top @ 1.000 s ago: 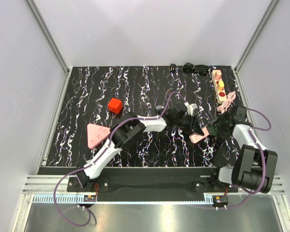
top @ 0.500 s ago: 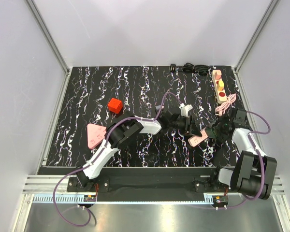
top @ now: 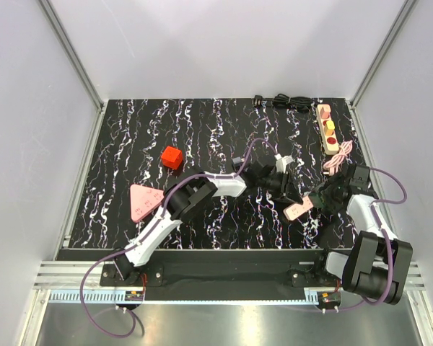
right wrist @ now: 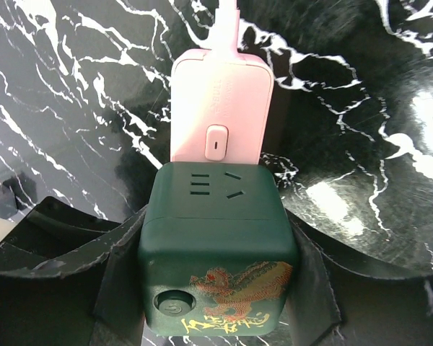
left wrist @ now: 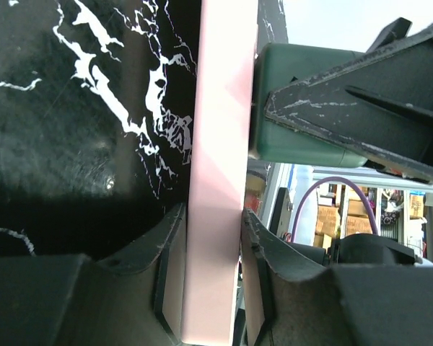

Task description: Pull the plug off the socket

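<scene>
My left gripper (top: 289, 197) is shut on a flat pink bar (top: 297, 210), its pads on the bar's two wide faces (left wrist: 216, 180). A dark green cube plug (right wrist: 216, 245) with a gold and red dragon print sits against the pink bar (right wrist: 220, 115), which has a small button and a pink cord. My right gripper (top: 322, 196) is shut on the cube's sides; the cube also shows in the left wrist view (left wrist: 303, 108). The beige socket strip (top: 327, 128) with red and yellow round outlets lies at the back right, apart from both grippers.
A pink cord (top: 339, 155) loops near the beige strip. A black cable (top: 285, 102) lies along the back edge. A red cube (top: 172, 157) and a pink triangle (top: 143, 201) sit on the left of the black marbled table (top: 130, 144).
Both grippers shifted a little left and then back right, still holding the pink bar and the green cube together. The right wrist has moved slightly nearer the front edge.
</scene>
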`<act>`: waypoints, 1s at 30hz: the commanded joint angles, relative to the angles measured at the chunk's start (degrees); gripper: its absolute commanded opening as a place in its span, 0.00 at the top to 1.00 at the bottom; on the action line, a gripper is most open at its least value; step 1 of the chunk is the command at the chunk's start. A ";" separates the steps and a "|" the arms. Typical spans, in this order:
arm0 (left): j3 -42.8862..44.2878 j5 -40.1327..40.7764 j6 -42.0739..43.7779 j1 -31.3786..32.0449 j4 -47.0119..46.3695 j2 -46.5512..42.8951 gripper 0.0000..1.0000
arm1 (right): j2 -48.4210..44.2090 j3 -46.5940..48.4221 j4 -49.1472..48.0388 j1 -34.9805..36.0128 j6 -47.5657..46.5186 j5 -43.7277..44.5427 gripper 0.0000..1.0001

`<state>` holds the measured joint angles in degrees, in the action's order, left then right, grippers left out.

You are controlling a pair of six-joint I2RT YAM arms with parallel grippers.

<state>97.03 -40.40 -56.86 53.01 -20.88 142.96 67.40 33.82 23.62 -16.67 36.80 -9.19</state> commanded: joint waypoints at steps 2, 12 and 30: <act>2.45 10.86 2.02 -0.10 15.51 4.88 1.00 | -4.20 1.50 3.18 0.67 0.91 -4.61 1.00; 10.71 14.47 2.72 0.60 29.22 8.74 1.00 | -11.58 4.85 9.69 0.67 1.88 -2.15 1.00; -0.35 0.50 2.72 1.30 -3.81 3.65 0.45 | -7.72 3.01 7.85 0.67 1.26 -9.71 1.00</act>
<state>98.91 -44.47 -56.14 54.11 -22.81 144.97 60.42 35.46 32.99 -17.04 36.82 -8.38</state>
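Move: Between the right fingers the green plug is already held, roughly at that hand's own point and still joined to the pink socket strip, whose middle lies about 6 cm to the left and level with the hand. The coiled pink cord lies some 13 cm ahead and 4 cm to the right. From the left hand, already gripping the strip's left part, the green plug is about 7 cm to the right and 1 cm back. Rocking the joined pair, both hands draw back towards the base about 2 cm while swinging right, then return left; the right hand also lifts the green plug some 2 cm, keeping its grip. The left hand holds the socket strip with little net rise, then its fingers part near the end, loosening around the strip. ##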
